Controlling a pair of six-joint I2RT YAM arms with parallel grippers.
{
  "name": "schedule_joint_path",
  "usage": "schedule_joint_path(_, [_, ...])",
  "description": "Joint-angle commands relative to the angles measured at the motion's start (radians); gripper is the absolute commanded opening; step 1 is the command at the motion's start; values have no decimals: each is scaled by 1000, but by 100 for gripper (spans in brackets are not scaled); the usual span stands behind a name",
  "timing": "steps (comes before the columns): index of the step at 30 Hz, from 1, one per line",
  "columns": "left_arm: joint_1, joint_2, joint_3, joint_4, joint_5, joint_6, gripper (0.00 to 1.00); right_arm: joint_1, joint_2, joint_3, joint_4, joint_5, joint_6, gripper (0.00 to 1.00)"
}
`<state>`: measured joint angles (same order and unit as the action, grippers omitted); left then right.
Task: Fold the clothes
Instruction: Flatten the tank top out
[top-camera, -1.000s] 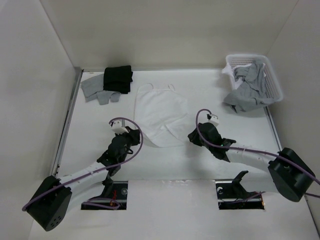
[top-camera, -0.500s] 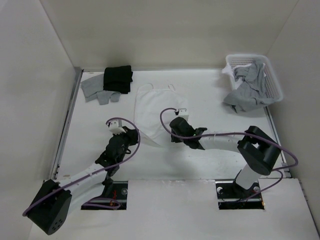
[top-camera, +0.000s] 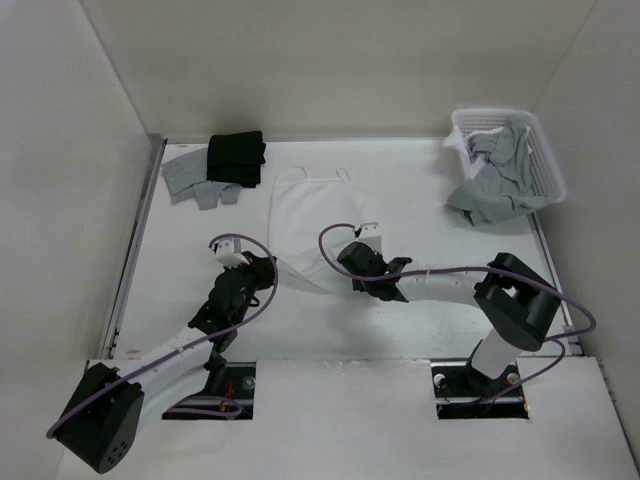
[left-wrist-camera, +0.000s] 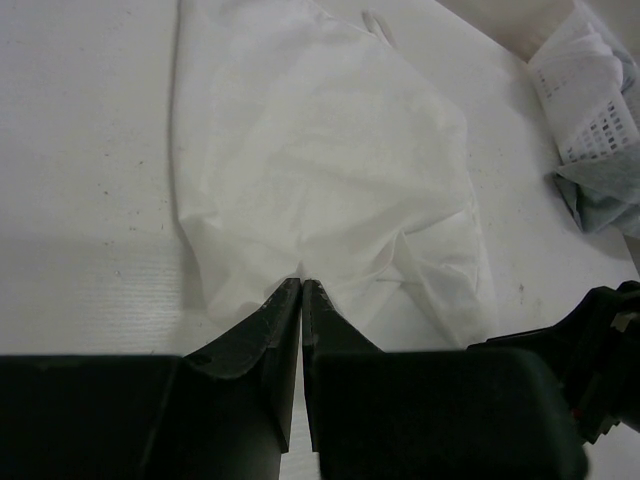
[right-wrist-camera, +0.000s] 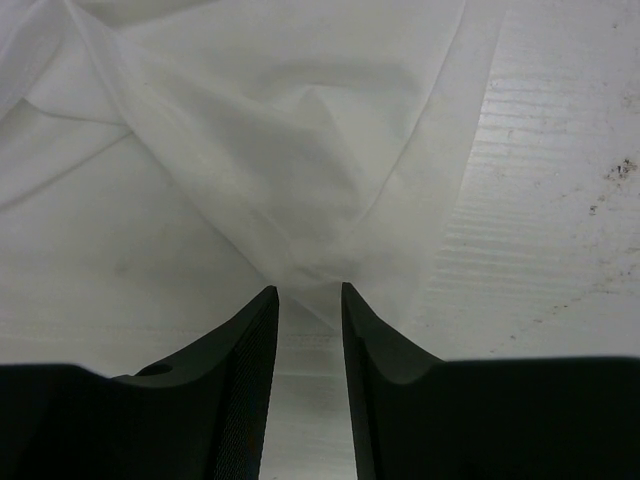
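The clothes (top-camera: 310, 215), a thin white sleeveless top, lie flat mid-table with the straps at the far end. My left gripper (top-camera: 268, 268) is at the hem's left corner. In the left wrist view its jaws (left-wrist-camera: 301, 282) are shut, and the white fabric (left-wrist-camera: 320, 150) puckers into their tips. My right gripper (top-camera: 347, 262) sits at the hem's right part. It is open (right-wrist-camera: 308, 290), and a pointed fold of the fabric (right-wrist-camera: 250, 150) reaches just between its fingertips without being clamped.
A white basket (top-camera: 548, 150) with grey garments (top-camera: 492, 185) spilling out stands at the back right. A black folded garment (top-camera: 236, 157) lies on a grey one (top-camera: 190, 180) at the back left. Walls close in the table on three sides.
My right gripper turned and moved slightly left at the hem, and its jaws opened somewhat wider. The left gripper stayed shut and shifted slightly, and the hem now bunches between the two grippers.
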<state>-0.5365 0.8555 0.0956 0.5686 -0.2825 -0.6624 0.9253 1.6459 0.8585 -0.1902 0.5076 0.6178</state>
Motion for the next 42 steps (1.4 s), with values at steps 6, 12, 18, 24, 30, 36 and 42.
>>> schedule_joint_path(6, [4, 4, -10, 48, 16, -19, 4, -13, -40, 24, 43, -15, 14, 40])
schedule_joint_path(12, [2, 1, -13, 50, 16, -23, 4, -47, -34, -3, 90, -55, 57, 33])
schedule_joint_path(18, [4, -6, -16, 51, 16, -23, 4, -61, 3, -6, 98, -50, 72, 22])
schedule_joint_path(24, [4, -7, -10, 51, 16, -22, 4, -69, 22, -6, 97, -81, 69, 23])
schedule_joint_path(30, [4, -4, -2, 53, 16, -23, 4, -75, 22, -15, 98, -95, 71, 16])
schedule_joint_path(36, [4, -13, 24, 53, 16, -23, 4, -84, -141, -91, 126, -37, 95, 6])
schedule_joint_path(42, [8, -55, 23, 37, 13, -28, 4, -137, -473, -274, 101, -30, 158, 6])
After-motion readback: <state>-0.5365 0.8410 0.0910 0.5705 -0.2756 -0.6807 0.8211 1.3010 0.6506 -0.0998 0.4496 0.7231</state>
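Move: Just under the right fingers, about 1 cm ahead and 1 cm below, lies the tank top's right hem corner, still partly folded in. The tank top's middle is some 13 cm ahead of that hand and 8 cm to its left; the right strap is about 27 cm ahead and 3 cm left, both roughly 2 cm lower than the hand. From the left hand the same corner lies about 19 cm to the right, level fore and aft, and 9 cm below. Creeping forward a centimetre or so over the hem corner and settling slightly, the right hand shuts its partly open fingers and pinches the cloth. It then quickly lifts about 4 cm while pulling some 3 cm to the right, the wrist rolling a little so its left side rises. The left hand stays put, still shut on the hem's left end. ##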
